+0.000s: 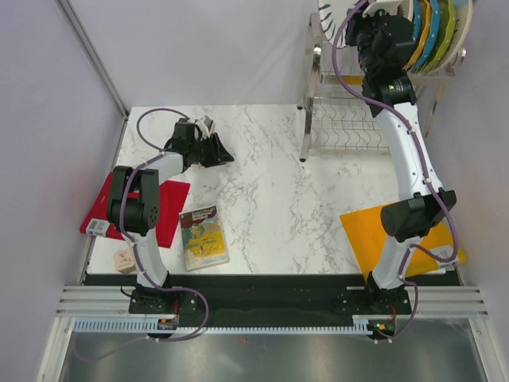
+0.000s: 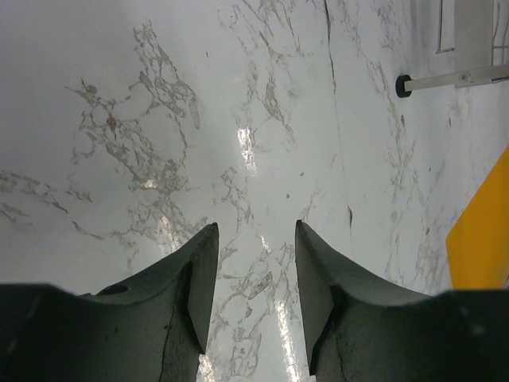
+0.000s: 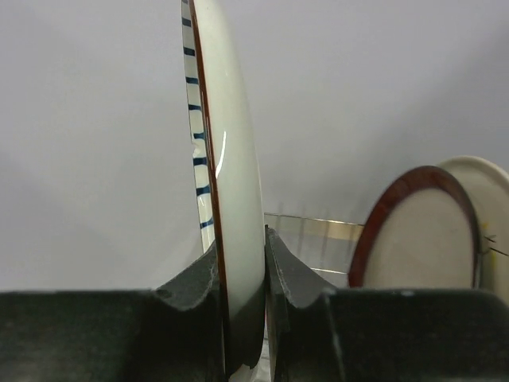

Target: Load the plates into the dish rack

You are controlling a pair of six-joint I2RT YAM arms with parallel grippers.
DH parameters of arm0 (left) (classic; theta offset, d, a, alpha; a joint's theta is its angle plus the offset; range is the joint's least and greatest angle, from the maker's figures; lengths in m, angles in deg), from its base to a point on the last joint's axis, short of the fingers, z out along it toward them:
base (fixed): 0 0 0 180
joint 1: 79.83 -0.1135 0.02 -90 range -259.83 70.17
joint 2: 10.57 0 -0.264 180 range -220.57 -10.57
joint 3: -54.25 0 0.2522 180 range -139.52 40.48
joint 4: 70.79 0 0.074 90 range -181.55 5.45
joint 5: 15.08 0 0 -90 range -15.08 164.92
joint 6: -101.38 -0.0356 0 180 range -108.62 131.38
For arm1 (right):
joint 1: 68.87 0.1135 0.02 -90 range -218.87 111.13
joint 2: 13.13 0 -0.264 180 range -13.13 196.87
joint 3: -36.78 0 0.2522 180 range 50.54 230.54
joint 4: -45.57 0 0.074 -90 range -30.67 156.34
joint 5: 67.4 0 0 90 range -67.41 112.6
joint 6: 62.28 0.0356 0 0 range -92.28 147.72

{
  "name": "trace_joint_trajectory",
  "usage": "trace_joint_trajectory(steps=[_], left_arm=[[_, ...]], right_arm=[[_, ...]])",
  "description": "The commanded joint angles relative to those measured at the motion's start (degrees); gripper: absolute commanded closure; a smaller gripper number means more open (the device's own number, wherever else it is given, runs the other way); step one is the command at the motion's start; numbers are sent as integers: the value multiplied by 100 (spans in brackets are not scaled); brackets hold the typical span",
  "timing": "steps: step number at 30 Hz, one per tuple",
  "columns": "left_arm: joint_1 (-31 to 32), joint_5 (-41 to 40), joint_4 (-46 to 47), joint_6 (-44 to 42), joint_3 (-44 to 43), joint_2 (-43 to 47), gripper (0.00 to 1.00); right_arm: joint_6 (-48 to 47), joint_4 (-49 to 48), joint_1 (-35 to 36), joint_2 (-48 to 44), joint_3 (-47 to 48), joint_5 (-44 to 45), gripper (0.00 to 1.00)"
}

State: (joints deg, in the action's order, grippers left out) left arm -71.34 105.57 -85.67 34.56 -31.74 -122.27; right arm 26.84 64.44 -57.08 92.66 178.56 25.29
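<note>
The steel wire dish rack [image 1: 350, 119] stands at the back right. My right gripper [image 1: 374, 28] is up at its top shelf, shut on the rim of an upright white plate with dark blue stripes [image 1: 338, 14]. The right wrist view shows this plate [image 3: 238, 183] edge-on between the pads of the right gripper [image 3: 244, 278]. The maroon-rimmed beige plate [image 3: 421, 239] and a cream plate [image 3: 495, 199] stand to its right. A teal plate [image 1: 433, 36] and a green-edged plate [image 1: 448, 30] also stand in the rack. My left gripper [image 1: 215, 151] is open and empty over the marble [image 2: 254, 263].
A red board [image 1: 135, 211] lies at the left edge and an orange board [image 1: 382, 239] at the right, also in the left wrist view [image 2: 485, 231]. A picture book [image 1: 203, 236] and a small wooden block [image 1: 123, 260] lie near the front left. A rack foot [image 2: 404, 85] shows ahead.
</note>
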Motion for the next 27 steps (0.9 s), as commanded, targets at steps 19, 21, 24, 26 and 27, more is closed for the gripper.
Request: trace_joint_trajectory(steps=[19,21,24,26,27], left_arm=[[30,388,666,706,24,8,51],[21,397,666,705,7,-36,51],[21,415,666,732,-37,-115,51],[21,450,666,741,-72,-185,51],[21,450,658,732,-72,-203,51]], right_arm=[[-1590,-678,-168,-112,442,1883,100],[-1608,-555,-204,-68,469,1875,100],[-1573,-326,-221,-16,460,1822,100],[-1537,-291,-230,19,399,1848,100],[-1537,-282,-239,28,398,1857,100]])
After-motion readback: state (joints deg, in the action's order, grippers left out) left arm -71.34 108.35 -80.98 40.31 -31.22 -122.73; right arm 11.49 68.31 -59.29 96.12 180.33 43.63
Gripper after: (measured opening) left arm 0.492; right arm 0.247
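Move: The striped plate is upright in my right fingers. The empty slot it goes to, on the rack's upper tier, lies about 11 cm ahead, 10 cm to the right and some 10 cm lower. Just beyond that slot stands the red-rimmed plate, roughly 12 cm ahead and 13 cm right, with the cream plate some 3 cm farther right; the rack's left end is about 10 cm ahead, 5 cm left. From my left hand the slot is about 48 cm right, 19 cm ahead, 37 cm higher. Keeping the striped plate pinched, I carry it with my right hand about 8 cm to the right towards the red-rimmed plate, easing 2 cm forward right at the start. On the way I swing the wrist some 25 degrees clockwise and let its left side dip a little, then sink about 3 cm towards the tier as the sideways travel slows, the fingers tipping slightly down. ##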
